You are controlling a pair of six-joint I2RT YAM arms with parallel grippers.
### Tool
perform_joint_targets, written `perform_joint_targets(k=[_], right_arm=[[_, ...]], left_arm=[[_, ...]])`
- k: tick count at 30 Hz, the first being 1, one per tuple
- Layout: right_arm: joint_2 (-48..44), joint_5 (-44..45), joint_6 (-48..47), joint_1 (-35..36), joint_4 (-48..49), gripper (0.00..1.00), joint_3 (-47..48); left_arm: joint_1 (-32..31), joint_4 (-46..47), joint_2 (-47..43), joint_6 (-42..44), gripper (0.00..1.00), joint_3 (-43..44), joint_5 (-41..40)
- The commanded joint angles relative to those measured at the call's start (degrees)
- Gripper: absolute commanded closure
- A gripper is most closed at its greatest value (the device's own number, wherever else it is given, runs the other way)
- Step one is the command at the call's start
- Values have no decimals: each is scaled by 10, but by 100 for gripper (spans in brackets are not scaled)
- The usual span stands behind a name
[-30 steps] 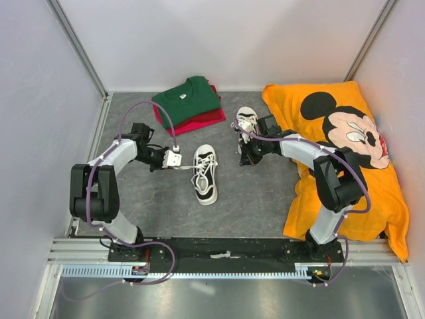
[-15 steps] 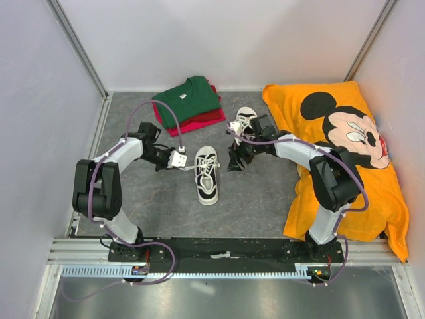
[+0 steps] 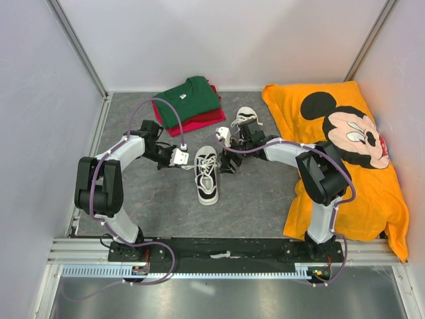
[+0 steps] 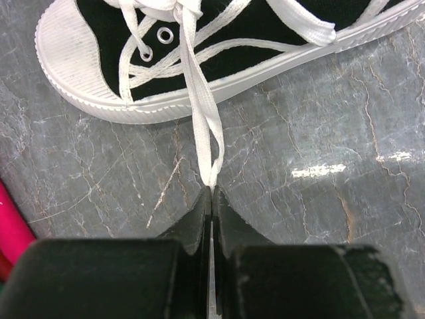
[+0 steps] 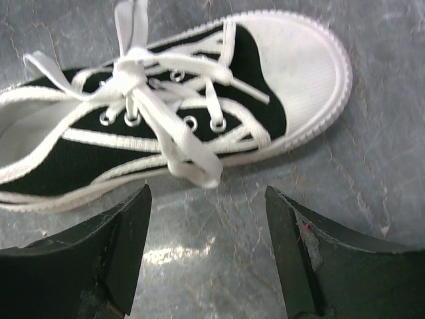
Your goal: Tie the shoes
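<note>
One black sneaker [image 3: 206,175] with a white toe cap lies mid-table, toe toward the far side. The second sneaker [image 3: 246,120] lies farther back to the right. My left gripper [image 3: 188,159] sits just left of the near shoe and is shut on a loop of its white lace [image 4: 202,113], pulled out to the left. The shoe [image 4: 219,46] fills the top of the left wrist view. My right gripper [image 3: 222,161] is open at the shoe's right side, its jaws straddling bare table just short of a lace loop [image 5: 186,156] that hangs over the sole. The shoe [image 5: 259,113] shows in the right wrist view.
A green shirt [image 3: 186,98] on a red one [image 3: 199,119] lies folded at the back left. A large orange Mickey Mouse cloth [image 3: 345,153] covers the right side. Grey walls enclose the table on three sides.
My right gripper has moved left from beside the far shoe to the near shoe's right side. My left gripper has shifted slightly right, still holding the lace.
</note>
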Motion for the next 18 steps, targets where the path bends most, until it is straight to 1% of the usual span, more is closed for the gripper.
perform_joint_targets(k=[1,6,7,8,9,10,11,12,13,18], right_arm=[[18,-12,4,12,58,24,20],[22,-22,-18,20,40,28,25],[21,-22,-33,20,29,31,23],[20,-22,-39,21,27,39,23],[20,-21,-43,21,22,43,22],[16,-18,-47,21,16,50,21],[14,-16,-54,21,13,67,22],[9,-15,-57,21,9,79,21],[5,-15,-61,20,1,100,19],[-27,7,-84,11,-29,100,4]], left_arm=[[-3,13,5,-15,99,18,15],[-4,14,12,-21,98,27,14],[-4,15,14,-21,99,28,14],[-4,15,13,-20,98,29,15],[-4,15,13,-21,98,29,15],[-4,15,13,-21,98,29,14],[-4,14,13,-21,98,29,14],[-4,15,13,-22,98,29,13],[-4,14,11,-25,98,29,12],[0,15,0,-32,99,17,-2]])
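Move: The near bow loop's end hangs just off the right hand's open fingertips, some 2 cm left, 1 cm back and 1 cm below. The knot lies about 6 cm left and 2 cm back of the hand, the shoe's toe cap about 6 cm left and 5 cm ahead, both a little lower. From the left hand, which already pinches the opposite loop, that near loop end lies roughly 11 cm right, level fore and aft. Right hand eases about 1 cm left and down, closing its fingers on the near loop; left keeps its loop. ##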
